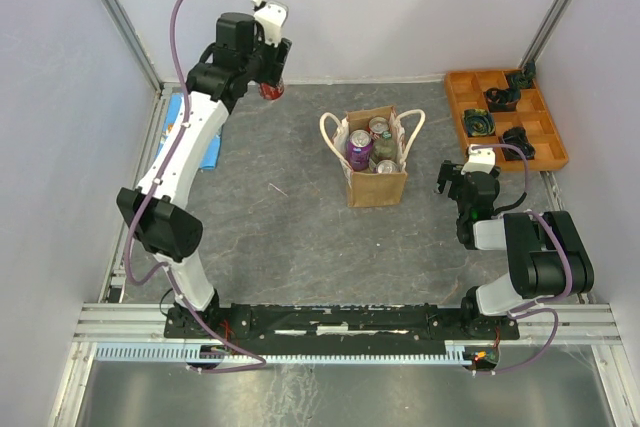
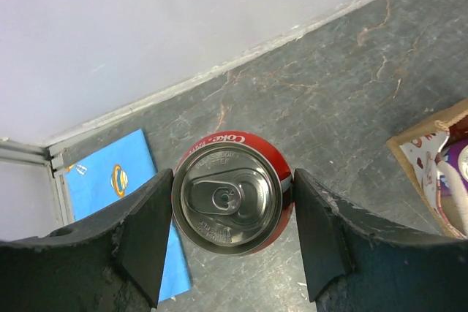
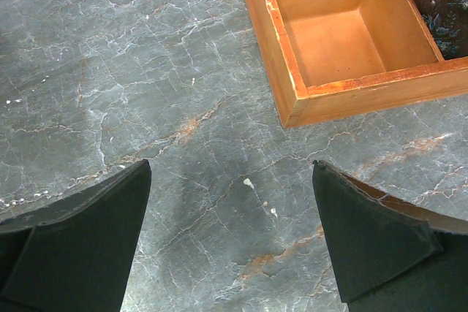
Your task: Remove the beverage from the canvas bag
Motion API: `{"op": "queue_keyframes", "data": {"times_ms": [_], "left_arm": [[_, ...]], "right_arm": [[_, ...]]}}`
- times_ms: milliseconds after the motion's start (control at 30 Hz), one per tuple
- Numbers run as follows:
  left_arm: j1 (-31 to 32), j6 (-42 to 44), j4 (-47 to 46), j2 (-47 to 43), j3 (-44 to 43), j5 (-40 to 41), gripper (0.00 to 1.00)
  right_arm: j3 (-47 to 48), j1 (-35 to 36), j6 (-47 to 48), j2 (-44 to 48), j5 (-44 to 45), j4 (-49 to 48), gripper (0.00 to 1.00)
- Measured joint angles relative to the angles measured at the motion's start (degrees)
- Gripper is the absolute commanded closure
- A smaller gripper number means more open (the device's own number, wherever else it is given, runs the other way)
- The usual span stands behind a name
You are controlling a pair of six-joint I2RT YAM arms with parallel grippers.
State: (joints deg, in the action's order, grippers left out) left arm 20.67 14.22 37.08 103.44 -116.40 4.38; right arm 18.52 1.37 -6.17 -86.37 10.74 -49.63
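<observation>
A red cola can (image 2: pixel 231 197), the beverage, stands upright between the fingers of my left gripper (image 2: pixel 232 188), which is shut on its sides. In the top view this gripper (image 1: pixel 271 88) holds the can at the table's back left, close to the wall and well clear of the canvas bag (image 1: pixel 376 188). The can is held up in the air, clear of the table. The tan bag with white handles stands mid-table and holds several cans, among them a purple one (image 1: pixel 358 149). A corner of the bag (image 2: pixel 428 157) shows in the left wrist view. My right gripper (image 3: pixel 230 180) is open over bare table.
An orange compartment tray (image 1: pixel 548 137) with dark items sits at the back right; its corner (image 3: pixel 292 93) lies just ahead of my right gripper. A blue cloth (image 2: pixel 117 180) lies flat by the left wall, partly under my left fingers. Metal rails edge the table.
</observation>
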Motion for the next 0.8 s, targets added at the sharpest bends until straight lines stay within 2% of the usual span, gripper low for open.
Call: {"op": "queue_keyframes", "data": {"times_ms": [167,500,800], "left_arm": [[-1.07,-2.12,-4.63,-0.7,6.58,-0.57,0.97],[-2.84,-7.72,-17.31,-0.74,31.89,-2.69,0.97],[-5.44,-9.38,-25.33,-2.05,40.81,-0.9,0.97]], "right_arm": [[0.0,0.0,0.0,0.0,0.0,0.0,0.01],[0.0,0.0,0.0,0.0,0.0,0.0,0.01],[0.0,0.0,0.0,0.0,0.0,0.0,0.01]]}}
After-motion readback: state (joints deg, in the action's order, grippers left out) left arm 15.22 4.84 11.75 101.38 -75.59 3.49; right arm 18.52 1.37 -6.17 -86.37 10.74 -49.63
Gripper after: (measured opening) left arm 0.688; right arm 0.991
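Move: The left hand already holds the Coke can, high over the table. Its goal, the bare table between the blue cloth and the canvas bag, lies some 32 cm below, 5 cm to the left and 2 cm back. The blue cloth is about 26 cm to this hand's left and 2 cm ahead; the bag with the remaining drinks is about 24 cm right and 9 cm back. From the idle right hand that bare spot lies roughly 53 cm left, 10 cm ahead and 3 cm lower. The left hand, keeping its pinch on the Coke can, lowers it about 21 cm towards the bare table between the blue cloth and the canvas bag, dropping fastest midway and easing to a stop at the bottom. In the later half it also drifts some 4 cm left towards the cloth, while the wrist tips the fingers about 15 degrees further down and turns a little counter-clockwise, the fingers staying closed on the can. ##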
